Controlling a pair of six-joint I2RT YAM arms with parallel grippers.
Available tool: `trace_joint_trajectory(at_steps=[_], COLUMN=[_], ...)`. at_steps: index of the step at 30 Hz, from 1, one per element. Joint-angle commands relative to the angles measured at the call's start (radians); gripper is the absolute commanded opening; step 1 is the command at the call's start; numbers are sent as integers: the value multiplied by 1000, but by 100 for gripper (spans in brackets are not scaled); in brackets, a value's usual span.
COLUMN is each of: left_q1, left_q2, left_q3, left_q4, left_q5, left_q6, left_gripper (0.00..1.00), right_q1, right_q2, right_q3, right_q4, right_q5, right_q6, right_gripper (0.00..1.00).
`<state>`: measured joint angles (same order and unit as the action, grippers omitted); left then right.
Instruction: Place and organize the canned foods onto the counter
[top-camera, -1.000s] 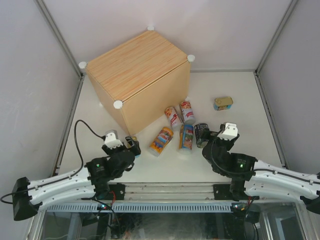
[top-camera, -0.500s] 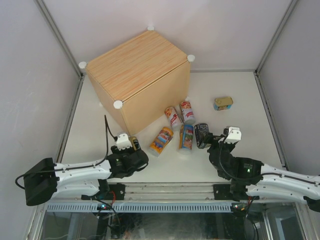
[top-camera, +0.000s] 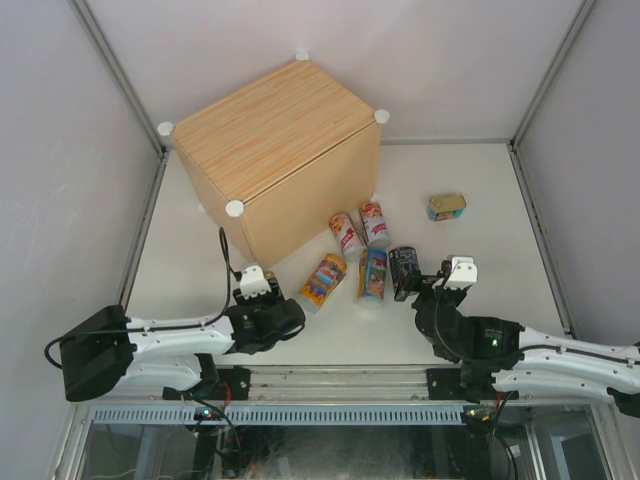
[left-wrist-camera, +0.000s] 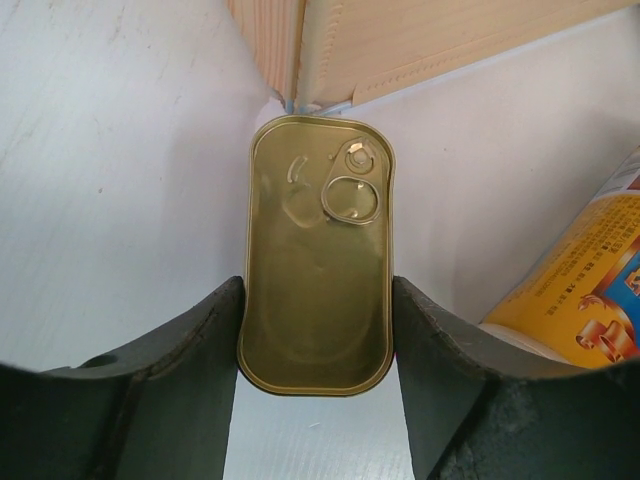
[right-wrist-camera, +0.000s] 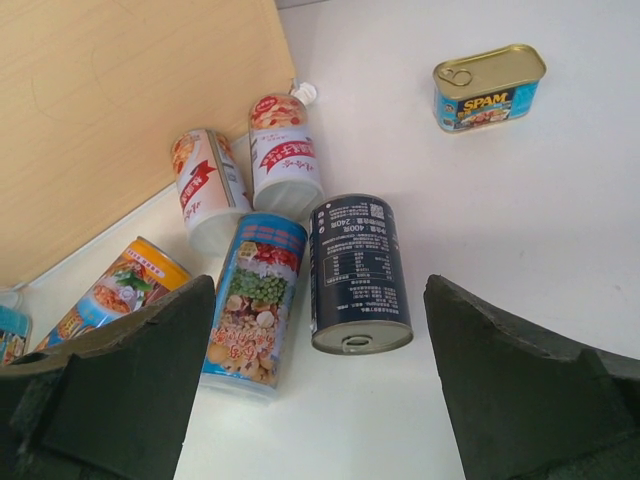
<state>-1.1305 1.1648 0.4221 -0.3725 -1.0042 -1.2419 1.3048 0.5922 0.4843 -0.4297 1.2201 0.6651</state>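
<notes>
The counter (top-camera: 270, 140) is a big light-wood box at the back left. At its near corner (left-wrist-camera: 400, 40) a flat gold-topped tin (left-wrist-camera: 318, 250) lies on the table, and my left gripper (left-wrist-camera: 318, 292) is shut on its long sides. My right gripper (right-wrist-camera: 318, 290) hangs open above a dark can (right-wrist-camera: 358, 270) and a blue-labelled can (right-wrist-camera: 255, 300), touching neither. Beside them lie an orange can (right-wrist-camera: 115, 290) and two red-white cans (right-wrist-camera: 205, 185) (right-wrist-camera: 285, 165). Farther right, a second gold-topped blue tin (right-wrist-camera: 490, 88) stands apart.
All the cylinder cans lie on their sides in a cluster (top-camera: 365, 255) just right of the counter's near face. White knobs (top-camera: 235, 208) mark the counter's corners. Grey walls with metal rails (top-camera: 540, 230) close the white table in on three sides.
My left gripper has moved right to the flat tin and shut on it. My right gripper has shifted a little toward the front over the dark can, its jaws slightly narrower.
</notes>
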Motion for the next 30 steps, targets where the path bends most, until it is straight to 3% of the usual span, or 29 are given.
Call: trace_joint_trajectory(at_steps=[1, 10, 18, 23, 30], left_q1=[-21, -150, -315, -447, -486], left_q2=[-34, -175, -259, -237, -127], left_q3=[37, 110, 230, 388, 483], left_q4=[7, -119, -320, -486, -650], left_q5=[-2, -39, -134, -233, -256], left_q6=[28, 65, -3, -24, -130], left_gripper=[1, 0, 0, 0, 0], right_q1=[37, 77, 119, 154, 175], right_q2=[-5, -23, -54, -77, -70], right_q3=[-2, -2, 5, 16, 18], right_q4=[25, 11, -57, -74, -90], right_q5=[34, 56, 84, 114, 119], right_q6=[-27, -40, 8, 12, 35], right_gripper=[85, 86, 85, 85, 85])
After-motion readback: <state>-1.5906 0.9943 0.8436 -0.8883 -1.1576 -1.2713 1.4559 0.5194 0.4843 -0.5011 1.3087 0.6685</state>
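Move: The left gripper already has the spam tin pinched, low at the near foot of the wooden counter. The middle of the counter's top is about 20 cm ahead of this hand, 4 cm to its right and 17 cm up. The orange can lies some 13 cm to the hand's right and 2 cm ahead; the red-and-white can about 17 cm right and 12 cm ahead. From the right hand, the counter top's middle is roughly 21 cm ahead, 26 cm left and 3 cm up. Keep the left gripper shut on the spam tin and ease it back and to the right, away from the counter's near corner, then lift steeply, some 15 cm up in all with about 7 cm of travel each way, right and back. Turn the wrist about 20 degrees clockwise on the way, tipping the fingers up slightly. ##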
